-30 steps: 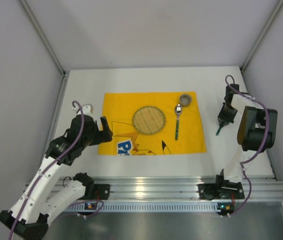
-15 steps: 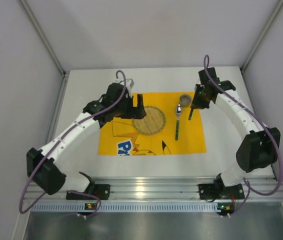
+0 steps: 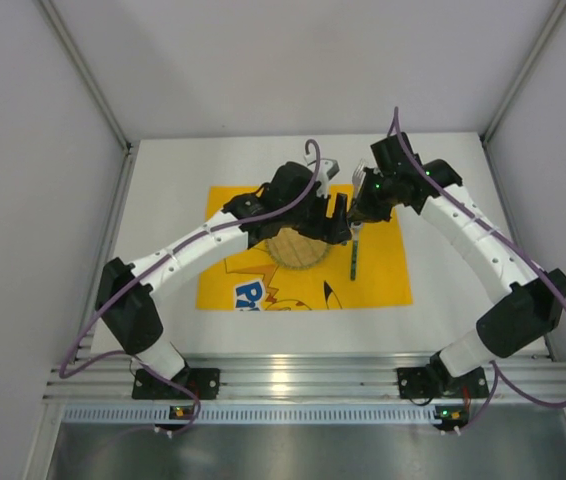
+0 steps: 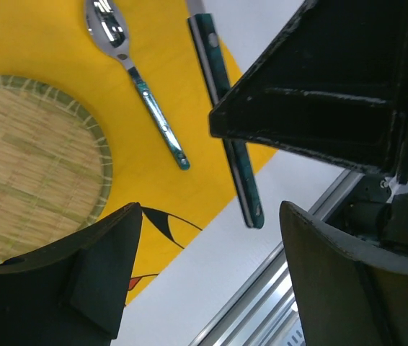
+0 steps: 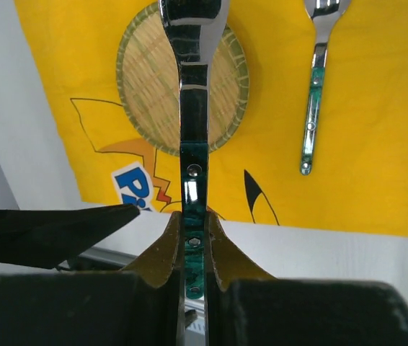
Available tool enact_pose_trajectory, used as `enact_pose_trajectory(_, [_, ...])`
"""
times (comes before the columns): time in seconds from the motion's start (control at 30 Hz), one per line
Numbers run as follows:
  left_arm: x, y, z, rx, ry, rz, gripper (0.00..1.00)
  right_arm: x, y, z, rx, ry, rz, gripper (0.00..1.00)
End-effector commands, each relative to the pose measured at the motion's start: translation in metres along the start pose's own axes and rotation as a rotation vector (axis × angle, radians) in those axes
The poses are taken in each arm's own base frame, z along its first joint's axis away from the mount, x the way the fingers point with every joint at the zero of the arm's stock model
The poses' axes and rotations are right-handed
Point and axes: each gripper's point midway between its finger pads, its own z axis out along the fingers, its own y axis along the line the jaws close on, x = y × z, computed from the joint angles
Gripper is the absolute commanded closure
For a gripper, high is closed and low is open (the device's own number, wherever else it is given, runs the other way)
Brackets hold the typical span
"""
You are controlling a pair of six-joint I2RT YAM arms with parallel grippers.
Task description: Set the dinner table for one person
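Note:
The white dinner table (image 3: 163, 200) carries a yellow cartoon placemat (image 3: 383, 270) with a round woven plate (image 3: 298, 252) (image 4: 24, 158) (image 5: 146, 86) on it. Right of the plate lies a teal-handled fork or spoon (image 3: 353, 262) (image 4: 153, 115) (image 5: 311, 115). My right gripper (image 3: 363, 212) (image 5: 194, 223) is shut on the handle of a green-handled piece of cutlery (image 5: 193, 108) (image 4: 222, 86), held above the mat. My left gripper (image 3: 339, 216) (image 4: 210, 209) is open and empty, hovering right beside the right one.
An aluminium rail (image 3: 303, 375) runs along the near table edge, where both arm bases are bolted. Grey walls close in the table at the back and on both sides. The two arms meet over the middle of the placemat.
Both arms have swung in over the placemat, the left from the front left and the right from the right side with the cutlery. They now stand almost touching.

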Motion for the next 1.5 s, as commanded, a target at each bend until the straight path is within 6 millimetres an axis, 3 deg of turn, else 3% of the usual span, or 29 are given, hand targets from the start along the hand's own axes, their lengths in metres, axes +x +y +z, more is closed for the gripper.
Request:
enact_pose_trajectory(0.0, [-0.014,-0.024,0.003,0.114,-0.059,0.005,0.18,-0.002,0.028,-0.022,-0.084,-0.019,0.019,1.00])
enact_pose_trajectory(0.1, [-0.011,-0.030,0.006,0.158,-0.057,0.003,0.21,-0.002,0.033,-0.022,-0.095,-0.016,0.017,1.00])
enact_pose_trajectory(0.2, [-0.008,-0.035,0.009,0.192,-0.044,0.006,0.34,-0.002,0.036,-0.023,-0.103,-0.012,0.025,1.00])
enact_pose_trajectory(0.23, [-0.008,-0.036,0.010,0.200,-0.042,0.003,0.57,-0.002,0.038,-0.023,-0.110,-0.011,0.029,1.00])
enact_pose_trajectory(0.27, [-0.007,-0.035,0.012,0.203,-0.036,0.000,0.67,-0.002,0.039,-0.023,-0.114,-0.008,0.032,1.00])
enact_pose_trajectory(0.3, [-0.006,-0.037,0.012,0.211,-0.035,-0.005,0.86,0.000,0.041,-0.023,-0.124,0.001,0.036,1.00])
enact_pose_trajectory(0.37, [-0.005,-0.038,0.012,0.219,-0.036,-0.013,1.00,-0.001,0.044,-0.022,-0.134,0.003,0.041,1.00])
enact_pose_trajectory(0.6, [-0.012,-0.043,0.004,0.324,-0.055,-0.074,1.00,-0.003,0.055,-0.022,-0.195,-0.013,0.042,0.98])
enact_pose_trajectory(0.63, [-0.010,-0.041,0.002,0.337,-0.058,-0.093,1.00,-0.004,0.057,-0.022,-0.205,-0.017,0.038,0.89])
enact_pose_trajectory(0.67, [-0.009,-0.042,-0.001,0.361,-0.049,-0.100,1.00,-0.008,0.061,-0.024,-0.218,-0.025,0.034,0.57])
enact_pose_trajectory(0.77, [-0.010,-0.020,-0.011,0.335,-0.059,-0.127,1.00,-0.019,0.073,-0.033,-0.247,-0.049,0.002,0.24])
enact_pose_trajectory(0.8, [-0.015,-0.003,-0.015,0.308,-0.075,-0.148,1.00,-0.023,0.073,-0.033,-0.244,-0.053,-0.013,0.10])
enact_pose_trajectory(0.9, [-0.007,0.033,-0.029,0.227,-0.062,-0.194,1.00,-0.040,0.081,-0.049,-0.258,-0.090,-0.038,0.05])
enact_pose_trajectory(0.93, [-0.004,0.062,-0.037,0.164,-0.063,-0.216,1.00,-0.047,0.085,-0.061,-0.272,-0.114,-0.059,0.05])
enact_pose_trajectory(0.97, [0.011,0.080,-0.043,0.113,-0.013,-0.253,1.00,-0.053,0.084,-0.064,-0.272,-0.125,-0.062,0.05])
enact_pose_trajectory(1.0, [0.013,0.107,-0.053,0.056,-0.015,-0.290,1.00,-0.057,0.083,-0.068,-0.273,-0.140,-0.076,0.05])
enact_pose_trajectory(1.1, [0.047,0.147,-0.070,0.003,0.039,-0.339,1.00,-0.066,0.075,-0.073,-0.272,-0.153,-0.076,0.05])
enact_pose_trajectory(1.17, [0.067,0.163,-0.079,-0.012,0.098,-0.400,1.00,-0.067,0.064,-0.067,-0.257,-0.137,-0.059,0.06])
enact_pose_trajectory(1.3, [0.101,0.187,-0.082,-0.014,0.210,-0.497,1.00,-0.059,0.061,-0.062,-0.266,-0.101,-0.057,0.07])
enact_pose_trajectory(1.47, [0.106,0.192,-0.076,0.049,0.204,-0.593,1.00,-0.055,0.060,-0.058,-0.271,-0.089,-0.061,0.07])
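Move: The right fingers still hold the fork, whose middle is about 6 cm ahead and 5 cm right of the left hand, roughly level with it. From the left hand, some 22 cm lower, the plate lies 8 cm ahead and 7 cm left, the spoon 6 cm ahead and 8 cm right. From the right hand, the fork's middle is about 4 cm ahead, and the left gripper 5 cm left and 2 cm back. Left fingers pinch the fork's handle, right ones let go, then left carries it about 20 cm left and down. ##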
